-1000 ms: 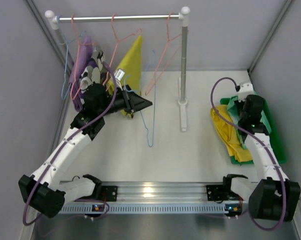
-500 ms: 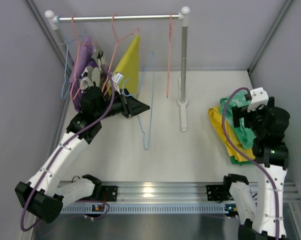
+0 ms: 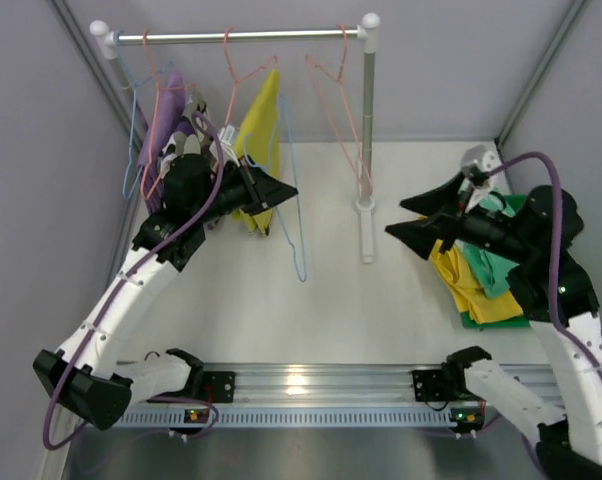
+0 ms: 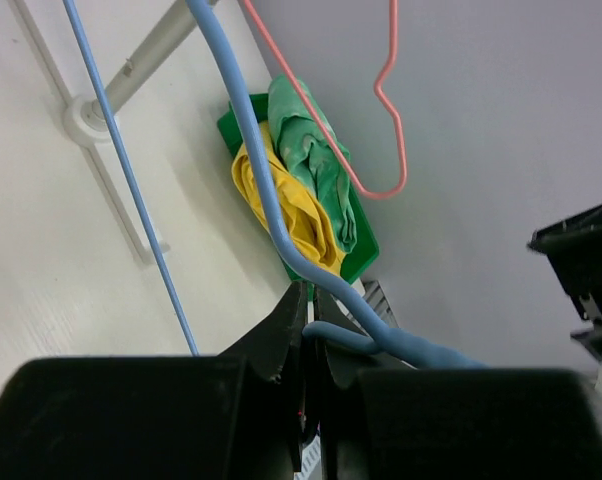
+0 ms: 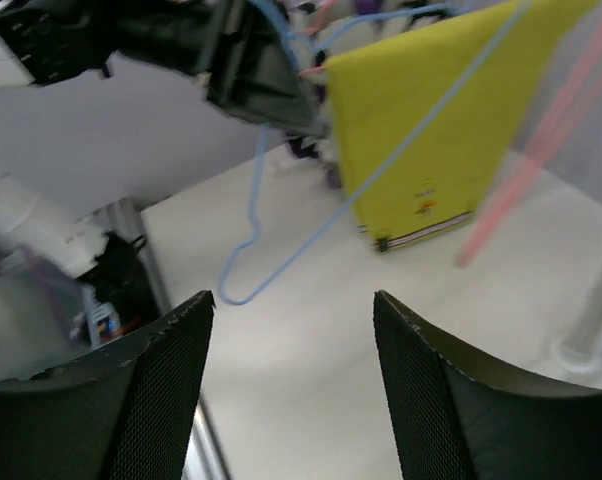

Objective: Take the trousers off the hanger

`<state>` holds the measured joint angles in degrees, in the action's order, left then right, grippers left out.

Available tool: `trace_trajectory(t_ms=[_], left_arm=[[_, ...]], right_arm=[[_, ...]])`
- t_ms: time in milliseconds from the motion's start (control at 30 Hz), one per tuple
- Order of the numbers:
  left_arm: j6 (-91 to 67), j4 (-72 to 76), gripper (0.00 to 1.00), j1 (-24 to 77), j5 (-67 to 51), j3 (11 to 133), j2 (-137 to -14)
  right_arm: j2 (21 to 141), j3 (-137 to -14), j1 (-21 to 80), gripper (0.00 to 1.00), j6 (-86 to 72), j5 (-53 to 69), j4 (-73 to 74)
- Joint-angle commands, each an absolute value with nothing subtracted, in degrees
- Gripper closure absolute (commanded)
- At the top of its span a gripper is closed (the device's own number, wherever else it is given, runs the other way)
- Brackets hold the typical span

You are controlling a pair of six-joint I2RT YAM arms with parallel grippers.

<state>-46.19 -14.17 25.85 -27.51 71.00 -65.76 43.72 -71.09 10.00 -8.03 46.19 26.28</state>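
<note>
Olive-yellow trousers (image 3: 260, 128) (image 5: 433, 128) hang folded over a pink wire hanger on the rail. My left gripper (image 3: 289, 190) (image 4: 315, 312) is shut on a bare blue hanger's wire (image 4: 271, 210), right beside the cloth. At the right, the bright yellow trousers (image 3: 468, 290) (image 4: 281, 205) and the mint green trousers (image 3: 491, 268) (image 4: 316, 160) lie piled in a green tray (image 3: 473, 321). My right gripper (image 3: 395, 218) (image 5: 293, 296) hovers left of that tray, open and empty, pointing at the rack.
The rail (image 3: 231, 36) rests on a post (image 3: 367, 130) with a round foot. A lilac garment (image 3: 171, 95) and a camouflage garment (image 3: 184, 145) hang at the rail's left end. A bare pink hanger dangles by the post. Grey walls close in on three sides.
My right arm has risen from the tray and swung left toward the rack, its jaws opening and leaving the green trousers in the tray. My left gripper keeps hold of the blue hanger.
</note>
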Motion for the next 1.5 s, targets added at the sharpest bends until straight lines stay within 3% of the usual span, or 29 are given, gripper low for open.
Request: trace_trajectory(t_ms=[0,167,300,867,933,967,1000,1067,1100,1133,1167,1267,1300,1367,1467], left_arm=[[-49.30,-15.99,1.00,26.80,-22.41,75.15,-66.97],[-48.95,-16.44,1.00,27.69,-20.13,75.41,-67.24],[-49.74,-15.91,1.00,27.77,-20.48,75.50,-67.59],[-51.77,-14.77,1.00,28.83,-20.48,75.50,-67.94],[-51.86,-14.50,1.00,28.83,-20.57,75.41,-67.68],[-51.86,-14.41,1.00,28.83,-20.48,75.41,-67.59],[-51.51,-14.41,1.00,28.83,-20.30,75.32,-67.41],[-50.89,-14.59,0.99,28.83,-20.04,75.15,-67.15],[-50.19,-14.68,0.96,28.83,-19.87,75.06,-66.97],[-49.92,-14.59,0.92,28.83,-19.60,74.71,-66.62],[-49.40,-14.50,0.79,28.83,-19.51,74.53,-66.53],[-48.52,-13.80,0.59,28.74,-19.42,73.13,-65.57],[-48.17,-13.62,0.28,28.74,-19.34,72.78,-65.04],[-47.20,-13.36,0.01,28.57,-19.42,71.98,-64.60],[-45.89,-13.71,0.01,27.78,-18.72,71.46,-63.81]], right_arm=[[49.47,-75.14,29.62,0.36,-6.34,33.35,30.50],[55.36,-75.14,42.07,0.38,-4.66,17.95,25.76],[60.81,-75.93,50.70,0.34,-1.67,9.33,20.23],[78.04,-83.93,57.21,0.34,-8.35,5.89,15.91],[79.10,-84.20,57.22,0.45,-8.79,6.15,15.64],[79.45,-84.29,57.22,0.54,-9.05,6.15,15.56],[79.54,-84.37,57.13,0.73,-9.14,6.41,15.56],[79.02,-84.11,56.61,0.86,-10.37,7.81,14.94],[77.97,-83.76,56.25,0.97,-11.94,9.91,13.98],[77.35,-82.72,55.81,1.00,-13.08,10.80,13.28],[76.65,-82.18,54.59,1.00,-14.49,11.85,12.31],[74.10,-79.37,50.65,1.00,-21.78,15.55,8.54],[73.05,-78.67,49.41,1.00,-26.15,17.91,7.48],[72.07,-76.65,46.43,1.00,-30.13,19.85,4.41],[70.32,-74.45,44.04,1.00,-35.85,22.76,1.24]])
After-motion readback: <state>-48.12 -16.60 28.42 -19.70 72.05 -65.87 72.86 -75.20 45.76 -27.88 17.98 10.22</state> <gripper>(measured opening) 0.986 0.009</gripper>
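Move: The left hand already grips the empty blue hanger. The part of it within the right hand's reach lies about 21 cm to the right hand's left, 4 cm ahead and 9 cm lower. Counted from the left hand, the right gripper is some 21 cm to the right, 6 cm back and 8 cm above. From the right hand, the empty pink hanger hangs roughly 15 cm ahead and 11 cm left; the yellow-green trousers hang about 13 cm ahead and 26 cm left. Leftward and down, first fast and then slowing, the right hand carries its open fingers some 21 cm to the blue hanger beside the left fingertips, and shuts them on its wire. The left hand, almost in place, then opens wide and releases it. The right hand backs off about 3 cm right and 4 cm up, its wrist tipping down and its left side rolling up. ##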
